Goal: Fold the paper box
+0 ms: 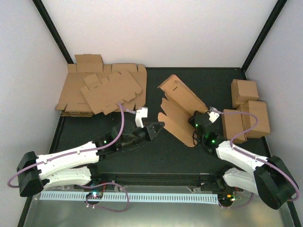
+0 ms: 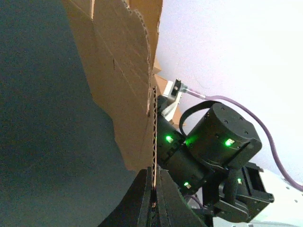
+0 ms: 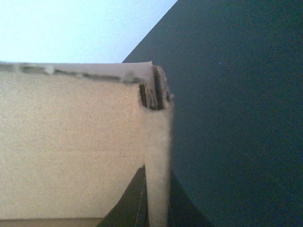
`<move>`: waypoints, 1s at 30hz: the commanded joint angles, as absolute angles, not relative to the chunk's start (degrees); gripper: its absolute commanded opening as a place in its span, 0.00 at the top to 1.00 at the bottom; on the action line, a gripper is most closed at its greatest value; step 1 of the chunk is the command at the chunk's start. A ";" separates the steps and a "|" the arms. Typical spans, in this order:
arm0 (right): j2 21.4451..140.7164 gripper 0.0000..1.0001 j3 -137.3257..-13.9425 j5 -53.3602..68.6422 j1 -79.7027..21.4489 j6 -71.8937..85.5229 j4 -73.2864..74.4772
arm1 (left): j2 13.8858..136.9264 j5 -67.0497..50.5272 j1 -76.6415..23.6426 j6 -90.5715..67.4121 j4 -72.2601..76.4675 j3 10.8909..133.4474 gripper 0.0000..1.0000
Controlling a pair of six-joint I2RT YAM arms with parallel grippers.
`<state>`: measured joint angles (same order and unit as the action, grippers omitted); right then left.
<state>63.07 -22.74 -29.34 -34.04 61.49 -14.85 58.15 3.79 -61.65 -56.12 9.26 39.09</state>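
The paper box [image 1: 182, 101] stands half folded on the black mat, its brown flaps tilted up and fanned out. My left gripper [image 1: 162, 126] reaches in from the left and is shut on the edge of its lower left flap. In the left wrist view the thin corrugated edge of the paper box [image 2: 118, 71] runs down between the closed fingers of the left gripper [image 2: 154, 189]. My right gripper [image 1: 195, 124] holds the box's right side. Seen from the right wrist, the right gripper [image 3: 157, 208] is shut on an upright wall of the paper box [image 3: 71, 142].
A thick heap of flat cardboard blanks [image 1: 104, 90] lies at the back left. Three finished brown boxes [image 1: 248, 111] stand at the right edge. The right arm's wrist [image 2: 222, 137] sits close behind the held flap. Black frame posts rise at both back corners.
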 commanded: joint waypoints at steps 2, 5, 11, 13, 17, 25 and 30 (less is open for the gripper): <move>63.59 0.76 -23.61 -31.43 -34.13 61.96 -18.02 | 58.68 7.59 -61.97 -54.41 7.37 40.60 0.99; 63.11 0.52 -23.34 -29.69 -34.18 61.00 -18.96 | 58.71 9.03 -61.96 -52.49 5.43 41.39 0.98; 60.02 0.33 -22.61 -22.33 -34.13 57.73 -16.04 | 58.49 10.68 -60.42 -45.78 0.07 43.60 0.98; 58.29 0.25 -21.45 -19.55 -34.15 56.33 -14.68 | 58.25 9.96 -59.41 -44.19 -2.15 44.39 0.98; 54.10 0.11 -18.97 -12.07 -34.16 53.54 -11.83 | 57.90 7.66 -57.23 -41.77 -6.47 45.88 0.98; 43.44 0.04 -17.60 -2.61 -34.08 44.84 -3.46 | 56.85 -2.04 -52.27 -37.28 -16.51 49.77 0.98; 40.35 0.02 -18.12 1.67 -34.10 35.61 -0.62 | 55.29 -6.93 -51.04 -33.19 -24.24 53.66 0.98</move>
<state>42.04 -17.54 -3.68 -34.04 44.66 -4.49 57.80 -1.13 -51.88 -38.09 -16.93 48.66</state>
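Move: Already pinched by its raised edge in the left hand, the paper box has its middle about 13 cm ahead, 10 cm to the right and 10 cm below that hand. The right hand also still grips it, with the middle some 5 cm to its left, 2 cm ahead and 2 cm higher. The nearest small box stands roughly 21 cm to the right hand's right, about level and 10 cm lower. Opening wide, the right hand lets go of the paper box, slides a little left, then backs off about 6 cm while swinging some 30 degrees counter-clockwise. Meanwhile the left hand keeps its pinch on the raised cardboard edge and carries it about 5 cm left, also forward and slightly down, its fingers tipping down some 20 degrees. ##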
